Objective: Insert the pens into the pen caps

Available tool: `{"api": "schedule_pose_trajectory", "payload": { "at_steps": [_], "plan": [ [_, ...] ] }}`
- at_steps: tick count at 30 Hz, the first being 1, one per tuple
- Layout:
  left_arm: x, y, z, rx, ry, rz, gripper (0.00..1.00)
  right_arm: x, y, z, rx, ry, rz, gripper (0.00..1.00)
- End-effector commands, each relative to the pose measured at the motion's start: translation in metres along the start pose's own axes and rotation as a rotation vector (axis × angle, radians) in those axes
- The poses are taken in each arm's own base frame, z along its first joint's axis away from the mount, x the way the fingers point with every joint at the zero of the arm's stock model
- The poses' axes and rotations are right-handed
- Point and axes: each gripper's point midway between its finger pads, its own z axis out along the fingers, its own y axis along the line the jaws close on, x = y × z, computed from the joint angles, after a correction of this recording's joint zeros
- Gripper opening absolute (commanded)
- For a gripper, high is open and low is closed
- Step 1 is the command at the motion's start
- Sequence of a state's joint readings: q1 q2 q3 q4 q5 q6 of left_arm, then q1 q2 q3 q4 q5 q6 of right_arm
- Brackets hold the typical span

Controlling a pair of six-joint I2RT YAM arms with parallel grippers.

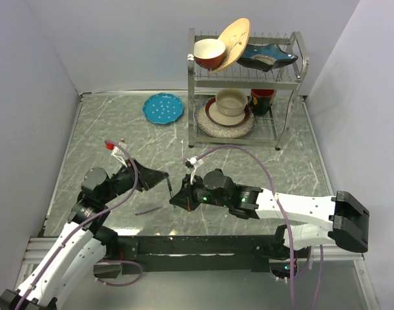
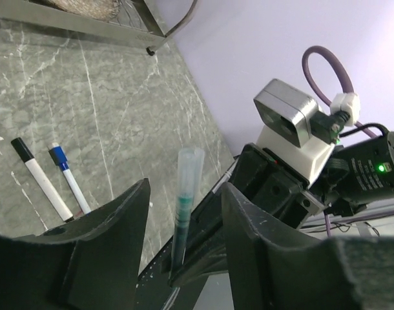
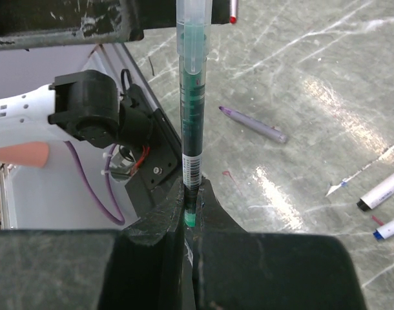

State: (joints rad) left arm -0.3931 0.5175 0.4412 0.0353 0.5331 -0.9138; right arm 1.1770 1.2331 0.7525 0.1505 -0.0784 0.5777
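Note:
My right gripper (image 3: 192,190) is shut on the lower end of a dark green pen (image 3: 192,110), which stands straight out from its jaws. A translucent pen cap (image 3: 193,32) covers the pen's far end. In the left wrist view that capped end (image 2: 188,174) sits between the fingers of my left gripper (image 2: 185,188), whose jaws stand apart on both sides without touching it. The two grippers meet near the table's front centre (image 1: 171,187). A black-ended white pen (image 2: 39,177) and a blue-ended one (image 2: 69,182) lie on the table beyond them.
A purple pen (image 3: 255,124) lies loose on the marble table (image 1: 294,168). A red-tipped piece (image 1: 109,146) lies at the left. A metal dish rack (image 1: 245,84) with bowls and plates stands at the back, with a blue plate (image 1: 163,108) to its left.

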Motion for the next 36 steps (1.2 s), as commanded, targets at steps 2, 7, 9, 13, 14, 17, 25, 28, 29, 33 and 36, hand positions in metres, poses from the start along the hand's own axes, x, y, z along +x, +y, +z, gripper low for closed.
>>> {"api": "schedule_pose_trajectory", "payload": {
  "at_steps": [2, 7, 9, 13, 14, 17, 25, 28, 29, 33, 36],
  "plan": [
    [-0.021, -0.014, 0.004, 0.01, -0.043, 0.069, 0.54, -0.019, 0.021, -0.005, -0.072, -0.073, -0.023, 0.0],
    [-0.027, -0.017, 0.009, 0.011, -0.038, 0.092, 0.53, -0.015, 0.026, -0.007, -0.097, -0.067, -0.021, 0.0],
    [-0.029, -0.017, 0.01, 0.013, -0.043, 0.092, 0.53, -0.011, 0.024, -0.007, -0.095, -0.058, -0.016, 0.0],
    [-0.026, -0.014, 0.011, 0.015, -0.039, 0.085, 0.52, -0.002, 0.02, -0.003, -0.089, -0.042, -0.005, 0.0],
    [-0.024, -0.014, 0.011, 0.021, -0.034, 0.085, 0.51, -0.001, 0.019, -0.003, -0.092, -0.042, 0.001, 0.0],
    [-0.016, -0.011, 0.011, 0.038, -0.014, 0.074, 0.36, -0.002, 0.021, -0.003, -0.102, -0.047, 0.008, 0.0],
    [0.007, -0.001, 0.008, 0.063, 0.031, 0.012, 0.01, -0.023, 0.03, -0.002, -0.105, -0.085, 0.0, 0.0],
    [0.011, 0.002, 0.005, 0.061, 0.032, -0.006, 0.01, -0.039, 0.027, -0.004, -0.082, -0.135, 0.019, 0.0],
    [0.012, 0.002, 0.005, 0.063, 0.033, -0.009, 0.01, -0.045, 0.025, -0.005, -0.077, -0.153, 0.028, 0.0],
    [0.018, 0.004, 0.003, 0.084, 0.033, -0.04, 0.01, -0.074, 0.016, -0.007, -0.07, -0.203, 0.054, 0.0],
    [0.026, 0.004, 0.003, 0.123, 0.042, -0.07, 0.01, -0.1, 0.012, -0.007, -0.063, -0.233, 0.043, 0.0]
  ]
}}
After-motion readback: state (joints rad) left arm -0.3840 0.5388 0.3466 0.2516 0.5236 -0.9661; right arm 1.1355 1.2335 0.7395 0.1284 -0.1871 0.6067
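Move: The clear cap, already on the green pen's upper end, stands between the left hand's half-open fingertips, about 1 cm ahead, 1 cm right and 1 cm below its hand point. On the table some 20 cm below lie the purple pen, about level and 7 cm left, and the blue-capped marker, roughly 9 cm ahead and 11 cm right. From the right hand, which grips the pen's lower end, the cap is about 6 cm ahead, 1 cm left and 7 cm up. The cap on the green pen is what the left hand works on: it edges forward about 1.5 cm, shuts its half-open fingers at the cap's upper end, dips about 1 cm and eases partly back up, seeming to bear down on the cap. The right hand keeps its pinch on the pen while going down and back some 1.5 cm, then comes slightly up and forward. ##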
